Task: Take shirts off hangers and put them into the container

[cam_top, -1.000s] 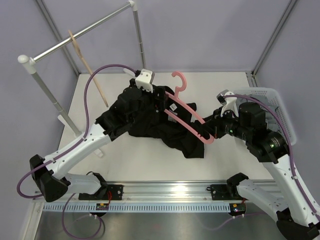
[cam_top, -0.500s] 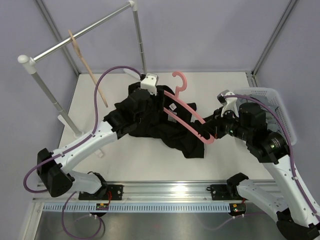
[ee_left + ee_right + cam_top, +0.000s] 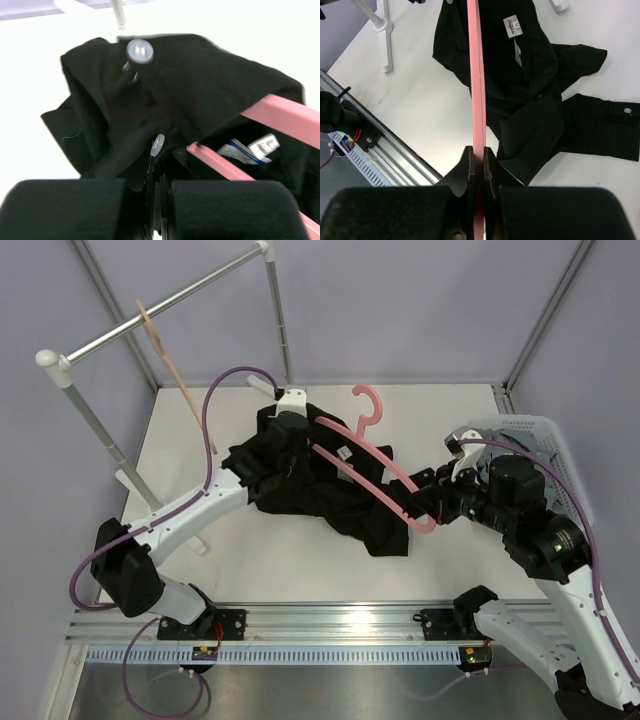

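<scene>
A black shirt (image 3: pixel 310 490) lies crumpled in the middle of the table, with a pink hanger (image 3: pixel 385 465) still threaded through it. My left gripper (image 3: pixel 290 430) sits at the shirt's far left part. In the left wrist view it (image 3: pixel 159 175) is shut on a fold of black cloth beside a pale button (image 3: pixel 157 145). My right gripper (image 3: pixel 425 505) is shut on the pink hanger's lower arm (image 3: pixel 477 75), its tips (image 3: pixel 478 155) clamping the thin bar. A beige hanger (image 3: pixel 165 345) hangs on the rail. The white mesh container (image 3: pixel 545 435) stands at the right, partly hidden by my right arm.
A metal clothes rail (image 3: pixel 160 302) on two posts crosses the far left corner, with two white feet (image 3: pixel 135 485) on the table. An aluminium rail (image 3: pixel 330 620) with the arm bases runs along the near edge. The shirt's white neck label (image 3: pixel 512 25) shows.
My left gripper has closed on the black cloth, and that arm has swung in toward the shirt. The pink hanger and my right gripper have shifted slightly to the right.
</scene>
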Controlling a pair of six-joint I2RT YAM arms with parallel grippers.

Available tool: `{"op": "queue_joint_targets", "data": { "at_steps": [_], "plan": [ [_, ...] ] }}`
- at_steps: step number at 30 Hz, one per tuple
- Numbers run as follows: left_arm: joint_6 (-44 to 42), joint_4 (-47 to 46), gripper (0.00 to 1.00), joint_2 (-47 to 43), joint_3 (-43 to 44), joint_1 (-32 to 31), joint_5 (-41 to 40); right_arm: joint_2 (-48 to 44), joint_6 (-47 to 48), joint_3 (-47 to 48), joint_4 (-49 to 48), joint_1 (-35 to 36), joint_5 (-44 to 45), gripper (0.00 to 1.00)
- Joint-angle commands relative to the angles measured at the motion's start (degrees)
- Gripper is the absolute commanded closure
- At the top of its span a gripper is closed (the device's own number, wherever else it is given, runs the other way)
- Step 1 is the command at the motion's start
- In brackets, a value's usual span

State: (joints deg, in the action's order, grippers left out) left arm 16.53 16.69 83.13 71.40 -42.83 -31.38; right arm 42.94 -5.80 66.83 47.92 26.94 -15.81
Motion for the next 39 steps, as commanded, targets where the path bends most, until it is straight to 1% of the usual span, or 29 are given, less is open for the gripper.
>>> {"op": "queue_joint_targets", "data": {
  "at_steps": [1, 7, 10, 14, 18, 22, 25, 28, 29, 33, 34, 35, 39],
  "plan": [
    [2.6, -1.0, 1.0, -0.3, 0.9, 2.0, -3.3, -2.0, -0.1, 1.4, -1.8, -0.2, 2.7, 1.0],
    [4.7, -0.2, 1.0, -0.7, -0.7, 4.9, -2.6, -3.4, 0.0, 1.7, -0.3, -0.1, 2.2, 1.0],
    [4.0, -0.1, 1.0, 0.0, 0.5, 5.6, -2.9, -3.3, -0.2, 1.8, 0.8, 0.0, 1.8, 1.0],
    [3.9, 1.0, 1.0, 2.0, 1.6, 6.4, -3.0, -5.6, -0.4, 2.3, 1.2, -0.1, 2.1, 1.0],
    [5.3, 1.2, 1.0, 2.6, 0.9, 7.0, -2.5, -4.8, -1.0, 4.6, 2.9, -0.2, 5.1, 1.0],
    [6.8, 2.1, 1.0, 3.0, -0.1, 7.0, -1.8, -4.5, -1.4, 6.8, 2.1, -0.2, 7.1, 1.0],
    [8.0, 2.0, 1.0, 2.3, -2.0, 7.0, -0.4, -3.5, -1.2, 9.0, 0.2, -0.1, 6.7, 1.0],
    [9.6, 2.1, 1.0, 0.3, -5.5, 7.0, 2.1, 0.4, -0.7, 12.3, -2.0, -0.1, 5.0, 1.0],
    [9.9, 2.1, 1.0, -0.4, -6.4, 7.0, 2.6, 3.0, -0.6, 13.3, -3.4, -0.1, 4.6, 1.0],
    [11.2, 2.0, 0.92, -5.5, -12.8, 6.9, 6.9, 10.3, 0.4, 17.1, -8.2, -0.1, 1.1, 1.0],
    [11.3, 2.0, 0.84, -7.8, -13.7, 6.9, 8.9, 13.3, 0.6, 18.3, -10.5, 0.0, 0.3, 1.0],
    [11.2, 2.2, 0.81, -8.9, -14.6, 6.8, 10.2, 14.5, 0.6, 18.9, -11.9, 0.0, -0.3, 1.0],
    [9.4, 4.0, 0.5, -13.6, -16.7, 6.4, 17.1, 21.7, 1.6, 23.1, -16.1, 0.7, -2.1, 1.0]
  ]
}}
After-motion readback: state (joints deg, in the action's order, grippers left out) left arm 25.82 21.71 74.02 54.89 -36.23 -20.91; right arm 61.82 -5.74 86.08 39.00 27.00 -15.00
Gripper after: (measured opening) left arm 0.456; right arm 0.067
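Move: Beneath the two hands, the black shirt has its middle about 11 cm right of and 20 cm below the left hand, which pinches the shirt near the collar; from the right hand it is roughly 15 cm ahead, 16 cm left and 26 cm below. The pink hanger, its right end in the right hand, has its middle some 14 cm right, 9 cm back and 4 cm above the left hand. The container stands 30 cm right, 18 cm ahead and 25 cm below the right hand. Drawing the pinched shirt left off the hanger's end, the left hand goes about 5 cm left, then sinks some 9 cm and pulls back, tipping down 15 degrees, and its fingers open about halfway. The right hand keeps its grip on the pink hanger, eases slightly back and right, then swings it up and forward-left over the shirt. ##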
